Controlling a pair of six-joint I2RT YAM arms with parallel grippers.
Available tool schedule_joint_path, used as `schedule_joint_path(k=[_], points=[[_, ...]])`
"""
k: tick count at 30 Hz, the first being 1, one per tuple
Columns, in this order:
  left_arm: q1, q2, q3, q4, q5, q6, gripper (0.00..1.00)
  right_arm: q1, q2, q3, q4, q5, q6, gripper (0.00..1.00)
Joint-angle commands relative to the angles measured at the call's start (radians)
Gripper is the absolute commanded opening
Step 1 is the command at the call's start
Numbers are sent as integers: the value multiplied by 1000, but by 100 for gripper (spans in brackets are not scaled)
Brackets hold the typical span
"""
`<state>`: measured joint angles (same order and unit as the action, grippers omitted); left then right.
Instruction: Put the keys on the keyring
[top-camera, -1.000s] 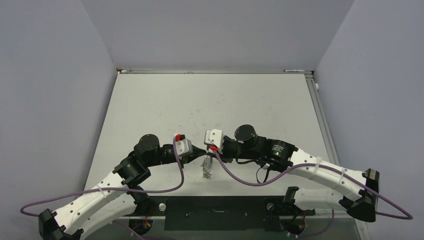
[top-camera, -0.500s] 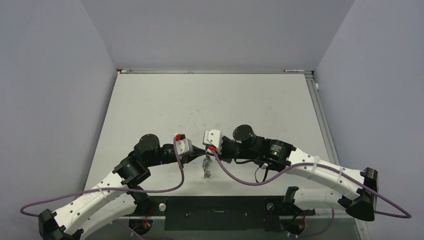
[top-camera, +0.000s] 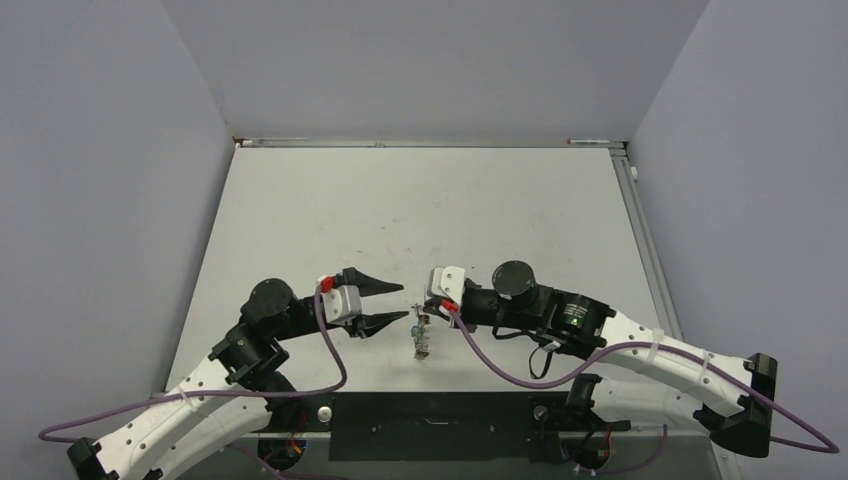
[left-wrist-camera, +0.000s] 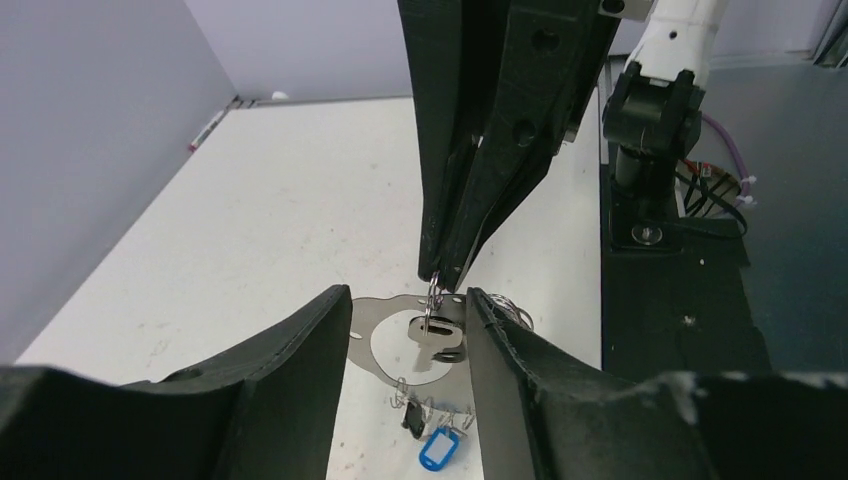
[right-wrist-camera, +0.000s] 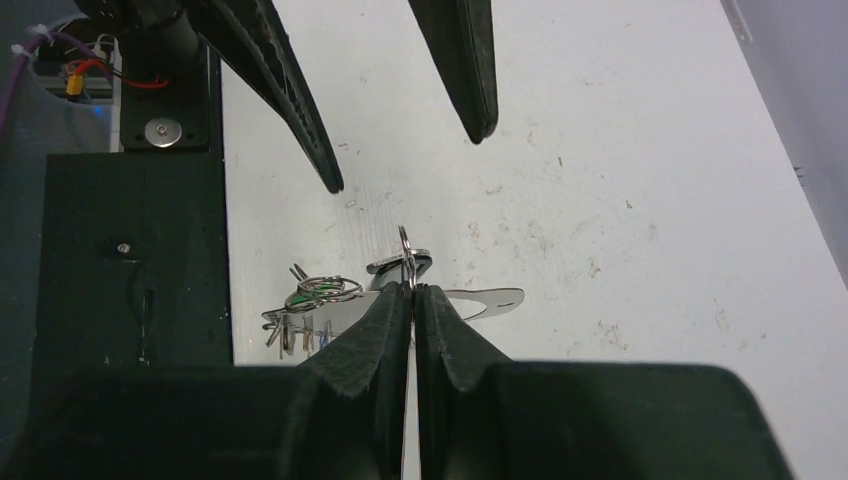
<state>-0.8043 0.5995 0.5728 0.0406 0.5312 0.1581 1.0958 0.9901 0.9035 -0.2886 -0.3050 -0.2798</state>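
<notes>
My right gripper (top-camera: 429, 307) (right-wrist-camera: 412, 287) is shut on a small split ring (left-wrist-camera: 433, 295) from which a silver key (left-wrist-camera: 437, 338) hangs. Right behind it is the keyring (left-wrist-camera: 385, 318), a flat silver loop with a wide round opening. More keys hang off its lower edge, with black (left-wrist-camera: 412, 421), blue (left-wrist-camera: 437, 450) and green (right-wrist-camera: 300, 297) tags. The keyring hangs above the table. My left gripper (top-camera: 404, 302) (left-wrist-camera: 408, 300) is open, its fingers either side of the key without touching it.
The white table (top-camera: 420, 200) stretches away behind the arms, walled on three sides. A black base plate (top-camera: 430, 425) runs along the near edge, just in front of the keys.
The left gripper has opened and drawn back to the left. The right gripper has closed fully and shifted slightly right with the key bunch.
</notes>
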Motion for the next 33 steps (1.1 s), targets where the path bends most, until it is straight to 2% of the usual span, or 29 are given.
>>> schedule_joint_path(k=[1,10,11,12,16,24,26,29,33], points=[[1,-27,5,99,13,-31,44,9,-90,-21,147,27,17,5],[11,-23,-16,138,42,-54,46,9,-168,-61,209,13,28,5],[11,-23,-20,143,39,-54,49,9,-178,-69,215,11,29,5],[11,-21,-24,149,37,-54,46,8,-186,-72,221,11,28,5],[11,-18,-35,161,37,-53,47,9,-215,-85,239,16,29,5],[11,-28,-49,147,-11,-19,52,9,-245,-99,264,72,23,5],[11,-41,-53,144,-23,-15,56,9,-244,-107,272,76,24,5],[11,-64,-61,143,-62,-9,69,8,-238,-113,279,86,24,5],[11,-77,-63,140,-78,16,72,9,-231,-106,272,100,19,5]])
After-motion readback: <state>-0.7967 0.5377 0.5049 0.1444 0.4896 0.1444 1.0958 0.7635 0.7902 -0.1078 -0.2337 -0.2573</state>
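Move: The keyring plate already hangs from the right gripper's shut tips by a small ring. Its middle is about 2 cm back and 4 cm below that hand, with the silver key about 1 cm left and 3 cm below, and the green-tagged key some 4 cm back and 5 cm below. From the empty left gripper, the plate is roughly 5 cm to the right, 3 cm back and 6 cm below. Keeping its pinch on the small ring, the right hand lifts the plate almost 6 cm and draws it about 2.5 cm to the right, away from the left gripper. Its downward-pointing fingers tip up by some 15 degrees towards level. The left hand bobs up about 2 cm, sinks back and then edges up again, spreading its already open fingers wider. ##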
